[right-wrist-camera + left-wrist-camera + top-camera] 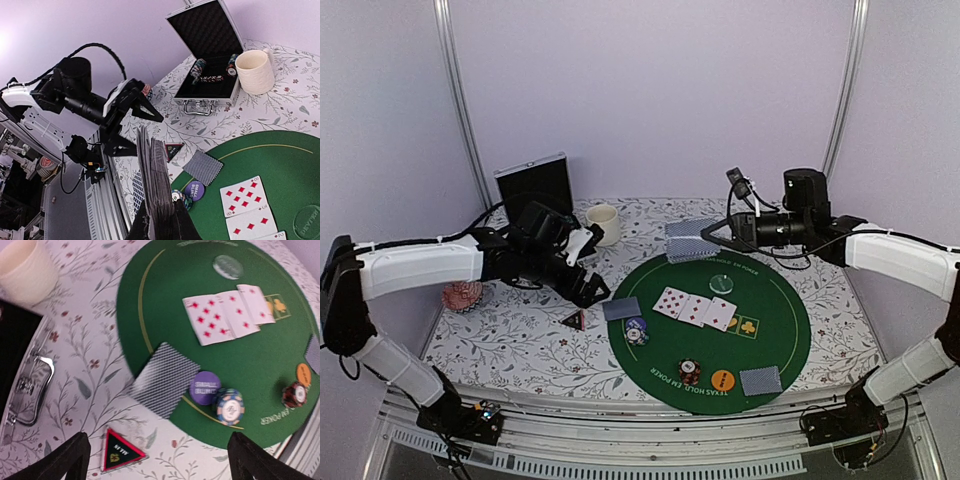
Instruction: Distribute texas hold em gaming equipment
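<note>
My left gripper (588, 288) (160, 460) hangs open above the black-red triangular token (575, 319) (118, 456), with nothing between its fingers. Just beyond, a face-down card (621, 308) (165, 386) overlaps the mat's left edge, beside a purple disc (205, 387) and a blue-white chip stack (637, 331) (230, 407). Three face-up diamond cards (695, 308) lie mid-mat below a pale green chip (721, 283). A dark red stack (689, 372), an orange disc (722, 380) and face-down cards (761, 380) sit near the front. My right gripper (712, 238) (160, 222) is shut on the card deck (157, 180), held on edge above the mat's far side.
The round green mat (770, 335) covers the table's right half. A cream mug (603, 222) and an open silver-edged black case (535, 185) with chips inside stand at the back left. A reddish patterned bowl (462, 295) stands at the far left.
</note>
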Available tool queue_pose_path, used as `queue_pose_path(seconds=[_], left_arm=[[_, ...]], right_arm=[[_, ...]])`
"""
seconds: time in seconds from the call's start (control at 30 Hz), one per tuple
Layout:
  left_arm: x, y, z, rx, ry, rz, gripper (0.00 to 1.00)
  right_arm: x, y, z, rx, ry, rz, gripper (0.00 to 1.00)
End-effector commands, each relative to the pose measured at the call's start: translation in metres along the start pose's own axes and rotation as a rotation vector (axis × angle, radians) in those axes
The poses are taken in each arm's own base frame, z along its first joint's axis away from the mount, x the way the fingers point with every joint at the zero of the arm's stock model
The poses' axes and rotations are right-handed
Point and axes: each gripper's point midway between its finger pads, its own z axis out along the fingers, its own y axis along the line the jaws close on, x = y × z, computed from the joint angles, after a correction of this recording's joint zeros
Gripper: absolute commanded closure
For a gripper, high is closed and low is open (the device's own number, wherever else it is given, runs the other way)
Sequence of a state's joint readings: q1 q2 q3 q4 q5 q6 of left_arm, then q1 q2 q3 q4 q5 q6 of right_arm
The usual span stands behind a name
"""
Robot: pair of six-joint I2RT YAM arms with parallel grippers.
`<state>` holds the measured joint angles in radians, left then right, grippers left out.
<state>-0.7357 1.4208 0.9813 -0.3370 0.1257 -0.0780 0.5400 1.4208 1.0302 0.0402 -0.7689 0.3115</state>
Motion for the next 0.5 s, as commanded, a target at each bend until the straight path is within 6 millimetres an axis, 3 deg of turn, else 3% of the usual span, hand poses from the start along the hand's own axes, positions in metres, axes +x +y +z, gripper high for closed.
queue_pose_path(seconds=[0.0, 0.07, 0.2, 0.47], left_arm=[[0.048, 0.072, 0.021, -0.176, 0.223, -0.273, 0.02], [0.054, 0.084, 0.032, -0.214, 0.258, -0.262, 0.02], [0.074, 0.081, 0.051, -0.173, 0.393, -0.226, 0.02], [0.102, 0.081, 0.041, -0.168, 0.572, -0.125, 0.02]], right_arm=[[0.015, -0.005, -0.026, 0.07, 0.023, -0.042, 0.98], [0.017, -0.002, -0.034, 0.078, 0.021, -0.062, 0.98], [0.027, 0.001, -0.043, 0.088, 0.035, -0.077, 0.98], [0.037, 0.005, -0.052, 0.093, 0.044, -0.118, 0.98]])
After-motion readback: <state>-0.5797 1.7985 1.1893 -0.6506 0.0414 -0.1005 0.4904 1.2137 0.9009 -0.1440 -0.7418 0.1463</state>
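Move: The all-in triangle lies about 6 cm left and 3 cm ahead of the open left gripper, some 16 cm below. The card pack is about 7 cm ahead and 5 cm to the gripper's right, the blue chip stack 9 cm right and 2 cm back, the case handle 15 cm ahead and 13 cm left, all similarly low. From the right hand, which holds the deck, the triangle is about 30 cm left, level in reach, some 28 cm below. Bring the open left gripper down about 10 cm towards the all-in triangle, swinging it left some 6 cm and slightly forward early on, then sinking almost straight. Tip the wrist some 30 degrees so the fingers point nearly straight down; keep them wide open. Meanwhile ease the right hand right and back, keeping its pinch on the deck. ##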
